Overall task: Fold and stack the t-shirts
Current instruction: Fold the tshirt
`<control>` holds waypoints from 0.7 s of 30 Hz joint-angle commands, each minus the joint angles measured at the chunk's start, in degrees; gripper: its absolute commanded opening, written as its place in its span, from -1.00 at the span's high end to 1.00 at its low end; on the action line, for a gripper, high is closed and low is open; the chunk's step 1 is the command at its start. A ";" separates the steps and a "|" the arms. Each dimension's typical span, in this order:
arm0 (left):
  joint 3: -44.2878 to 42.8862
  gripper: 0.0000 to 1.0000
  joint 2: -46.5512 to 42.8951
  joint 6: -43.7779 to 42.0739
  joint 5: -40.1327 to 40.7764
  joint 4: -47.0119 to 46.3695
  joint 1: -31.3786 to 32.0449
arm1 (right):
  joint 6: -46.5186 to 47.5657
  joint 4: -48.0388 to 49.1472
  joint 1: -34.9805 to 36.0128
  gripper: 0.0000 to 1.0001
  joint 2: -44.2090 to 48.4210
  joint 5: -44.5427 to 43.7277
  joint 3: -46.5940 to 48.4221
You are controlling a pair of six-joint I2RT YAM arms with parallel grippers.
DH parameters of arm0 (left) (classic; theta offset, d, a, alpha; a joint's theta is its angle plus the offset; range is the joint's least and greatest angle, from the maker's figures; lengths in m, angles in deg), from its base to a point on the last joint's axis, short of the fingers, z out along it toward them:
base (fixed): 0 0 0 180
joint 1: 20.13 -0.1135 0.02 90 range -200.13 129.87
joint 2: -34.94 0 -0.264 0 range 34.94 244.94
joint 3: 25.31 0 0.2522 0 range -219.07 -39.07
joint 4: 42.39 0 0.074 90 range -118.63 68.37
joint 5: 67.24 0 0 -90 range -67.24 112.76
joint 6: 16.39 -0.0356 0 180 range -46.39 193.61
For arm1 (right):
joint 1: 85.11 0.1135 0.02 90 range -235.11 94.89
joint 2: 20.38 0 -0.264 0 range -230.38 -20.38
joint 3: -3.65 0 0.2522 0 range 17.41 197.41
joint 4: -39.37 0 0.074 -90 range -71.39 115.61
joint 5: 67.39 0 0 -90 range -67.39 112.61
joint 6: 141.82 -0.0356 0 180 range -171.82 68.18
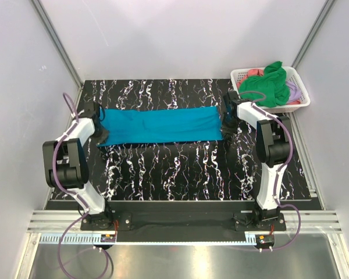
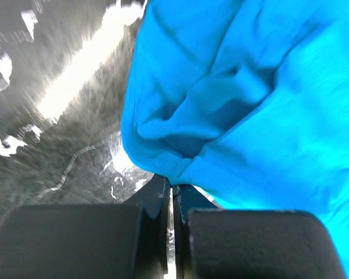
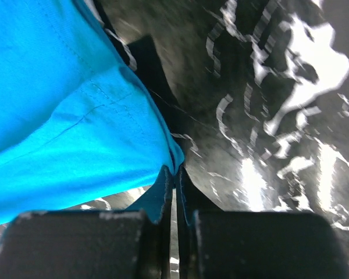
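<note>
The teal-blue t-shirt (image 1: 160, 125) lies stretched in a long band across the black marbled table (image 1: 180, 168). My left gripper (image 1: 100, 132) is shut on its left end; in the left wrist view the cloth (image 2: 244, 99) bunches at the closed fingertips (image 2: 172, 187). My right gripper (image 1: 227, 129) is shut on its right end; in the right wrist view the hem corner (image 3: 75, 116) is pinched between the tips (image 3: 175, 170). A bright green shirt (image 1: 267, 84), a coral-pink one (image 1: 253, 72) and a lilac one (image 1: 295, 88) lie in the basket.
The white lattice basket (image 1: 299, 103) stands at the table's back right corner, just behind my right arm. Grey walls close in the left, right and back. A metal rail (image 1: 180, 224) runs along the near edge by the arm bases.
</note>
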 commanded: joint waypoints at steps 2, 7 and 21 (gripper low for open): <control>-3.95 1.00 0.46 -5.11 6.48 3.70 -0.47 | 1.91 -0.44 -0.50 1.00 5.73 -4.74 -4.42; -3.77 1.00 2.47 -6.79 3.95 3.44 -0.56 | 2.35 0.71 -0.50 1.00 7.75 -4.04 -7.94; -13.95 0.02 4.94 -10.39 0.68 13.54 -0.64 | 1.04 1.06 -0.23 0.46 13.46 4.22 -11.46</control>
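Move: Both hands already pinch the blue t-shirt, folded into a long strip, at its near corners. Its middle lies about 31 cm to the left hand's right, 9 cm ahead and 3 cm lower; from the right hand it is about 33 cm left, 7 cm ahead, at nearly the same height. The strip's far right corner is some 17 cm ahead of the right hand and 3 cm left. The laundry basket is roughly 30 cm ahead and 26 cm right of that hand. Keeping its pinch on the near right corner, the right hand draws the t-shirt back towards the table's near edge by about 4 cm, level and close to the table, and near the end its fingers begin to part around the cloth. The left hand, holding its corner slightly raised, first goes on about 1 cm up and forward, then swings back some 3 cm and down about 4 cm to the table, tipping its fingers back towards the base by over 10 degrees and opening about halfway to let go of the cloth, with a small rise at the end. ##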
